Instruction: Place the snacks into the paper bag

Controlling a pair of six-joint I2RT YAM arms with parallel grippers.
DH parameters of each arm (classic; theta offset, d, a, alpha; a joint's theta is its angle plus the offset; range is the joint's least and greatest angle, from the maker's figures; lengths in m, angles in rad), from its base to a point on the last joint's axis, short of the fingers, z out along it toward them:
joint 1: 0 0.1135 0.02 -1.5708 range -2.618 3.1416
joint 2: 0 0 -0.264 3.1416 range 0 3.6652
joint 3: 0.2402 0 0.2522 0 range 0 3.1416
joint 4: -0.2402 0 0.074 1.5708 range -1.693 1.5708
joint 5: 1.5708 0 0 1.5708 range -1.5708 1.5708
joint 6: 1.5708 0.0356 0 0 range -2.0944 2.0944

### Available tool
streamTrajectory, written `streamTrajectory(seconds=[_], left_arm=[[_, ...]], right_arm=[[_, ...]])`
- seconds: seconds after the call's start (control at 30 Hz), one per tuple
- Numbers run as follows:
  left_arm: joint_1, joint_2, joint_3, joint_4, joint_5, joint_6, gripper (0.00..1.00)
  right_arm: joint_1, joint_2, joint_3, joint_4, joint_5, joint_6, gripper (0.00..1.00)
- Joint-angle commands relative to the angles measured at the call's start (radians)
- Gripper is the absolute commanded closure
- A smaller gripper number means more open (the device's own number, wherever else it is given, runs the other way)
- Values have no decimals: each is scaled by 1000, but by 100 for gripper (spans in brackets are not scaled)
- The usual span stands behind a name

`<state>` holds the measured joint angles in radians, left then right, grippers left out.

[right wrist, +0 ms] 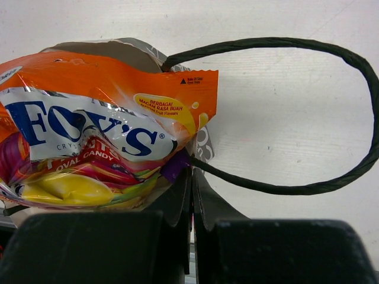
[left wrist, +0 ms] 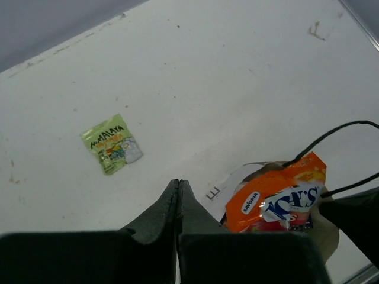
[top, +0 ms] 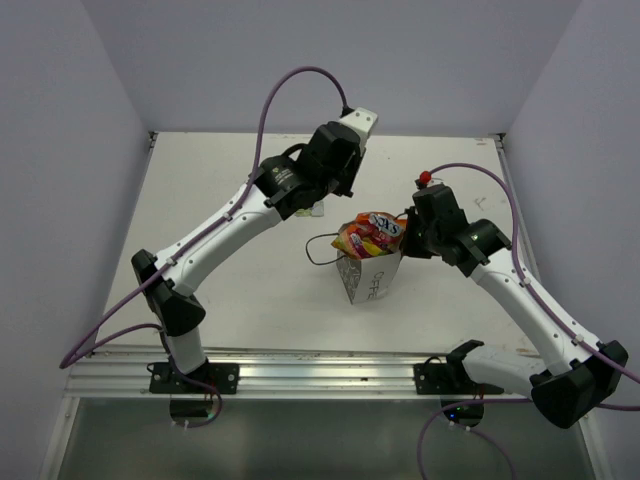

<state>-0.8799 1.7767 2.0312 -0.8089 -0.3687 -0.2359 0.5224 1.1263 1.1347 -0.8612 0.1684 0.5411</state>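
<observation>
The white paper bag (top: 368, 282) stands upright mid-table, and its black cord handle (right wrist: 355, 106) loops out to the side. An orange FOX'S snack packet (right wrist: 100, 130) sticks out of the bag's top (top: 370, 234). A purple corner (right wrist: 177, 166) shows just under it. My right gripper (right wrist: 192, 173) is shut on the bag's rim beside the lettering (right wrist: 205, 145). A pale green packet (left wrist: 112, 144) lies flat on the table, apart from the bag (left wrist: 228, 188). My left gripper (left wrist: 179, 183) hangs above the table between the two, shut with nothing in it.
The white table (top: 230, 300) has grey walls on three sides and a metal rail (top: 320, 370) along the near edge. Purple cables (top: 300, 72) arch over both arms. A small red knob (top: 425, 179) sits by the right wrist.
</observation>
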Motion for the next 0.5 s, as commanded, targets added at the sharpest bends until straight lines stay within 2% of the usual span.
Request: streamTrajectory(seconds=[0.0, 0.47], left_arm=[[-11, 43, -16, 56, 186, -55, 100], [-102, -28, -169, 37, 352, -108, 100]], right_arm=[[2, 13, 31, -9, 11, -13, 100], [2, 26, 27, -10, 3, -12, 100]])
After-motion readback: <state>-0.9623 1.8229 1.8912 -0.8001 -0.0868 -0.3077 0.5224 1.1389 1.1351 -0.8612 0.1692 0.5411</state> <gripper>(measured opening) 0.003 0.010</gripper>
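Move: The orange Foy's packet pokes out of the paper bag's mouth, roughly 7 cm back from the left hand, 8 cm to its right and 11 cm below it. The bag's middle lies about 11 cm under the packet and 1 cm nearer the bases. The green packet lies on the table some 10 cm ahead of the left hand, 8 cm to its left and 32 cm down. From the right hand, the Foy's packet is about 8 cm left, 2 cm ahead and 1 cm higher. Down, back and to the right, the left hand swoops about 12 cm with shut, empty fingers to come close over the left part of the Foy's packet; its fingers tip some 15 degrees further down and swing about as much clockwise. Touch on the packet can't be made out. The right hand stays in place, its closed fingers still holding the bag's right rim by the handle. ##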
